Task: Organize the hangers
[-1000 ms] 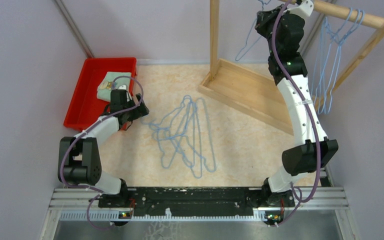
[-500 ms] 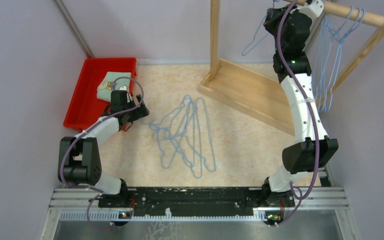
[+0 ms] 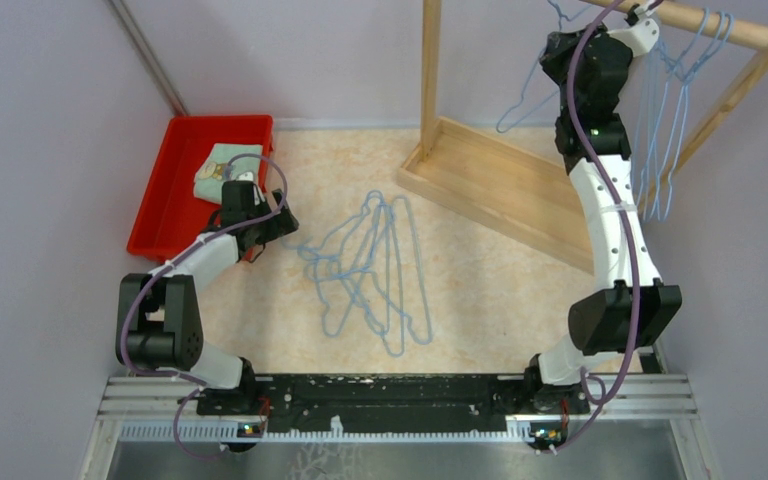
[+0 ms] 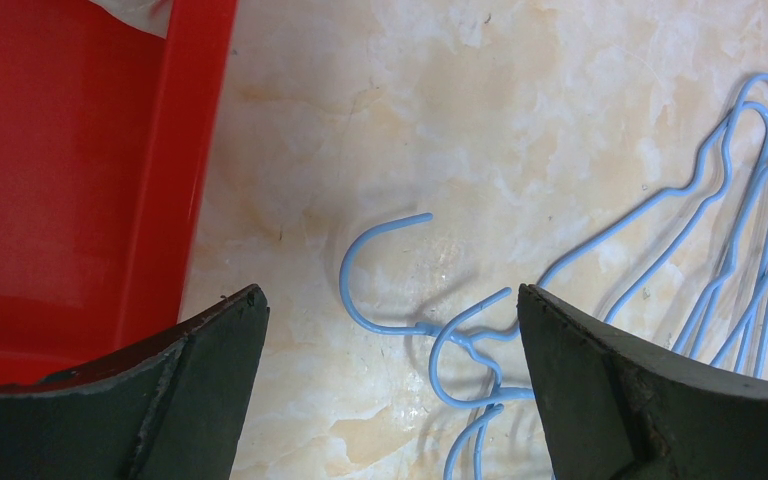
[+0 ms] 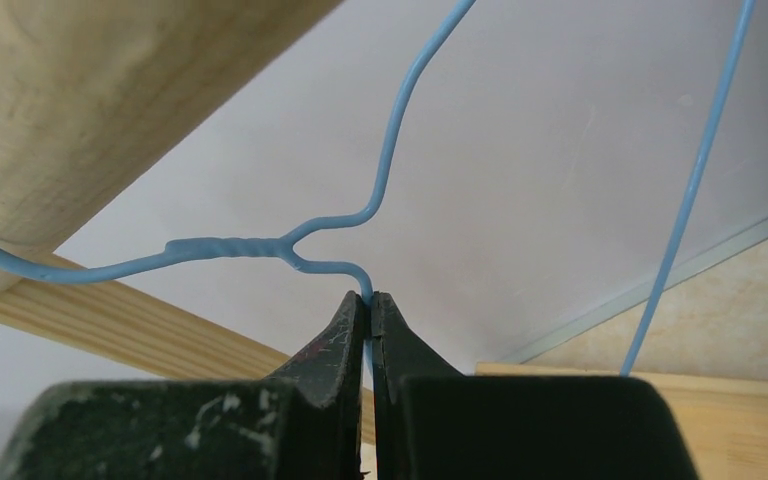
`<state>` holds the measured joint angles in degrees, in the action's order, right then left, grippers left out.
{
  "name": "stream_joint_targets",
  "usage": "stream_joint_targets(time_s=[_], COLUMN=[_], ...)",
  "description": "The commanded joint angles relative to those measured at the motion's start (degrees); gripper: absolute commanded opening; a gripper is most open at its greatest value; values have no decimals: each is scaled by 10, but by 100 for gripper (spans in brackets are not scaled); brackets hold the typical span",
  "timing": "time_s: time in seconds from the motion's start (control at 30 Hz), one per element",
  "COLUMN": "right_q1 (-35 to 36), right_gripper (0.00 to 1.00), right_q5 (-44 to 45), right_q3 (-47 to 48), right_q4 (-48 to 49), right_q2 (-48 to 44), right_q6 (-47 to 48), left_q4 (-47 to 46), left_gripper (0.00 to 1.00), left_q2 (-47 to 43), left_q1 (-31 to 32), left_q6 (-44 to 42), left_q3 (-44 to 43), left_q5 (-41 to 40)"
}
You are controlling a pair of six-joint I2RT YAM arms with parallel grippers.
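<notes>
Several light-blue wire hangers (image 3: 370, 270) lie tangled mid-table. In the left wrist view their hooks (image 4: 344, 275) rest on the marble top between my left gripper's (image 4: 390, 295) wide-open jaws, untouched. That left gripper (image 3: 285, 222) sits low beside the pile's left end. High at the rack, my right gripper (image 5: 368, 297) is shut on the wire just below a hanger's twisted neck (image 5: 230, 247). This hanger's hook curves round the wooden rail (image 5: 110, 90). From above, this hanger (image 3: 520, 105) dangles left of the right gripper (image 3: 558, 42). More hangers (image 3: 660, 140) hang on the rail.
A red tray (image 3: 175, 150) holding a folded cloth (image 3: 222, 165) stands at the back left, right beside the left gripper. The wooden rack has a post (image 3: 430, 70), a base frame (image 3: 490, 185) and a top rail (image 3: 730, 30) at the back right.
The right arm has swung right with its hanger, bringing the hook to the rail. The left arm and the pile have not moved.
</notes>
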<state>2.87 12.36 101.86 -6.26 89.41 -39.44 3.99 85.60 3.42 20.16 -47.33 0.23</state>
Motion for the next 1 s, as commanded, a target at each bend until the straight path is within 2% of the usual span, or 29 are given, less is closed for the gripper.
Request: stream_joint_targets(time_s=[0.0, 0.17, 0.4, 0.5, 0.63, 0.83, 0.97], right_q1=[-17, -17, -9, 23, 101, 279, 327], right_gripper=[0, 33, 61, 64, 65, 66, 67], right_q5=[1, 0, -7, 12, 64, 244, 316], right_q3=[-15, -43, -62, -76, -102, -160, -175], right_q4=[-26, -21, -73, -95, -137, -173, -238], right_q2=[-17, -45, -105, -143, -203, -271, -286], right_q6=[-12, -14, 1, 52, 141, 283, 306], left_q4=[10, 8, 1, 0, -4, -10, -12], left_gripper=[100, 100, 100, 100, 100, 100, 100], left_q2=[-2, 0, 4, 11, 23, 47, 61], left_q1=[-8, -8, -8, -8, -9, -9, -8], left_q6=[-8, -5, 1, 0, 2, 14, 19], left_q3=[-2, 1, 0, -7, -18, -32, -42], left_q5=[-10, -6, 0, -1, 3, 17, 27])
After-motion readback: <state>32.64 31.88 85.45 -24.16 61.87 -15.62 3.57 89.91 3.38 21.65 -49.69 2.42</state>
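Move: My shut right fingers hold a hanger at its left shoulder close to the neck; its middle is about 8 cm below that hand, 3 cm right and 2 cm ahead. The rail passes roughly 8 cm above, level ahead and 4 cm right; the hung hangers are some 24 cm right, 4 cm back and 8 cm lower. From my left hand the held hanger is about 56 cm right, 12 cm ahead and 33 cm up. I open my right fingers to about two thirds and let go of the hanger's wire, easing back and slightly down as they part. Then I draw the hand away from the rail faster, back about 18 cm in all and swinging some 9 cm left, rolling the wrist nearly 30 degrees so its right side rises. ##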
